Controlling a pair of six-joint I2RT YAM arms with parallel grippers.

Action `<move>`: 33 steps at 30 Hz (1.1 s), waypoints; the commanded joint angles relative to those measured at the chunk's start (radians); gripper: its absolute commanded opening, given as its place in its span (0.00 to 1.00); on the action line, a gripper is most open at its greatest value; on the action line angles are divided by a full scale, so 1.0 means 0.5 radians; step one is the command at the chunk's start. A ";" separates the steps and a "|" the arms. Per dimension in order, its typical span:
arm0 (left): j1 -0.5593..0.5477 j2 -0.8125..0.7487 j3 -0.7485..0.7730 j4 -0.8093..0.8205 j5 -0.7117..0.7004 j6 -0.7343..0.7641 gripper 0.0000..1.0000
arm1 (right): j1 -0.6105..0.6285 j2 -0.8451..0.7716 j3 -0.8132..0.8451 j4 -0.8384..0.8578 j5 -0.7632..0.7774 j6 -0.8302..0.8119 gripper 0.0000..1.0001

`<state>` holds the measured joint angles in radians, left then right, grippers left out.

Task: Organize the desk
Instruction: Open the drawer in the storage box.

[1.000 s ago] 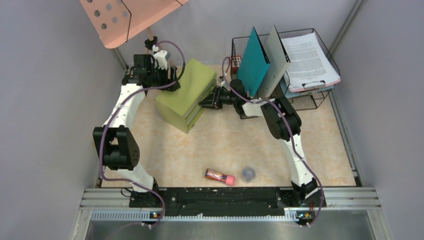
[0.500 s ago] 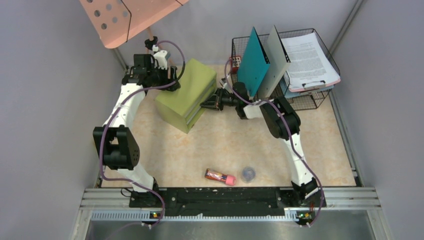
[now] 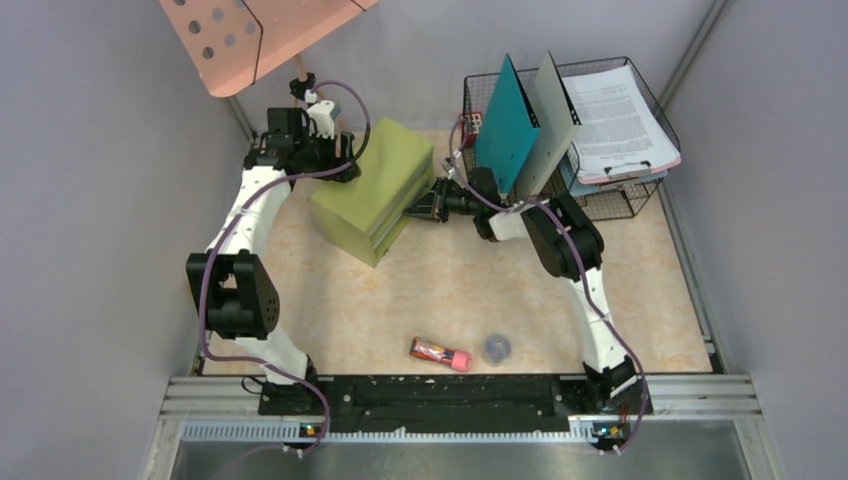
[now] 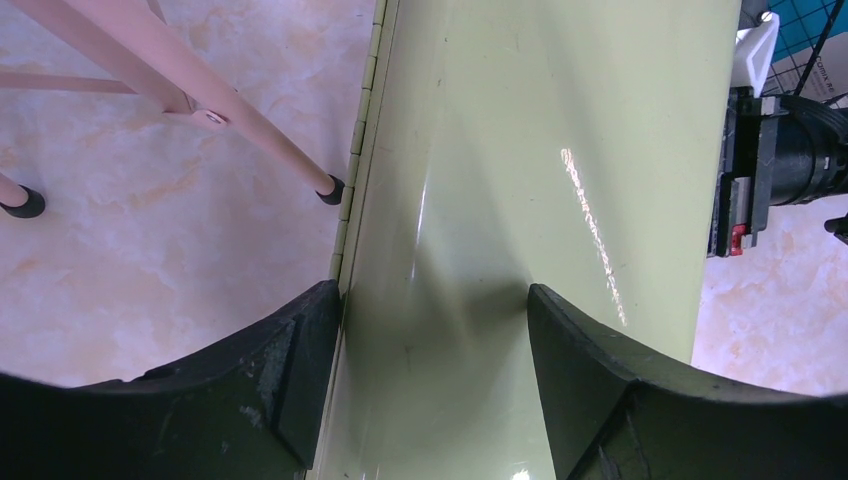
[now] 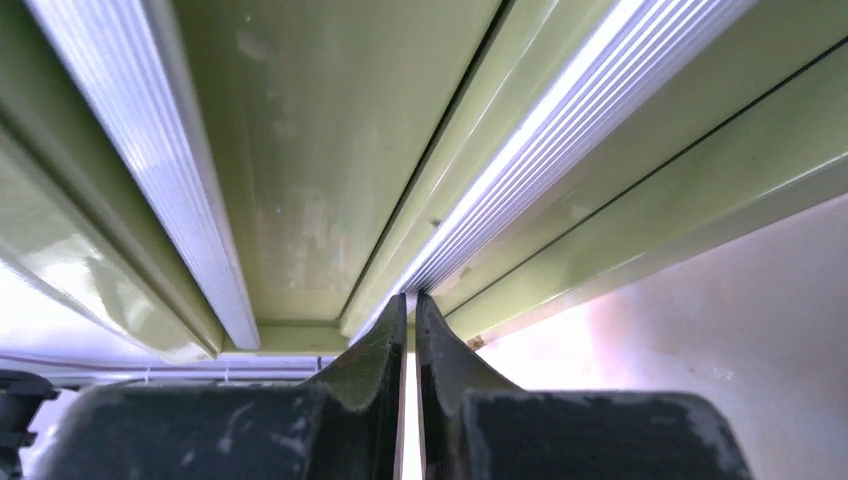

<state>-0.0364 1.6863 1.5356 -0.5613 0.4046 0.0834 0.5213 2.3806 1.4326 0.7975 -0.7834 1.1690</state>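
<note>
The desk is a beige marbled top. An olive-green drawer box stands at its back left. My left gripper is over the box's rear top edge. In the left wrist view the left gripper is open, both fingers down on the glossy lid, and the left finger sits at the hinged edge. My right gripper is at the box's drawer front. In the right wrist view the right gripper is shut, its tips against a silver ribbed handle strip.
A wire basket at the back right holds a teal folder, a grey folder and a stack of papers. A pink-capped tube and a small dark round thing lie near the front rail. A salmon perforated panel hangs over the back left, and its legs stand beside the box.
The right gripper's jaws have closed at the drawer front and its wrist has shifted slightly. The left arm and the box have not moved.
</note>
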 commanded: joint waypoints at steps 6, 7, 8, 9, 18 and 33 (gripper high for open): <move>-0.053 0.125 -0.067 -0.422 0.063 0.008 0.72 | 0.002 -0.163 -0.116 0.240 -0.023 -0.110 0.00; -0.053 0.127 -0.066 -0.425 0.061 0.008 0.72 | 0.003 -0.168 -0.122 0.221 -0.018 -0.122 0.00; -0.053 0.126 -0.068 -0.424 0.061 0.007 0.72 | 0.002 -0.175 -0.122 0.195 -0.013 -0.145 0.00; -0.053 0.123 -0.065 -0.424 0.062 0.007 0.72 | 0.001 -0.179 -0.127 0.179 -0.007 -0.161 0.00; -0.053 0.127 -0.068 -0.427 0.059 0.008 0.72 | -0.023 -0.150 -0.024 -0.008 0.022 -0.240 0.37; -0.053 0.139 -0.059 -0.433 0.063 0.003 0.72 | -0.025 0.034 0.241 -0.088 -0.022 -0.236 0.47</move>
<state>-0.0364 1.6917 1.5448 -0.5716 0.4042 0.0818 0.5137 2.3695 1.4807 0.7307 -0.7872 1.0733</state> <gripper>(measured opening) 0.723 0.470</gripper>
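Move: The lower drawer's silver strip is right at the right fingertips, its middle about 2 cm ahead and level with them both sideways and in height. The upper strip runs parallel some 5 cm above it. The middle of the green lid lies about 5 cm ahead, 5 cm left and 9 cm up; the teal binder stands roughly 13 cm ahead and 18 cm right. From the left hand, the lower strip lies about 4 cm back, 10 cm right and 12 cm below. The right fingertips come free of the lower drawer's strip: they shut fully as the hand eases about 1 cm back and right. They then open to nearly half while the hand dips slightly, and it swings some 2 cm forward, rising about 1.5 cm, to bring the parted fingers either side of the strip. ##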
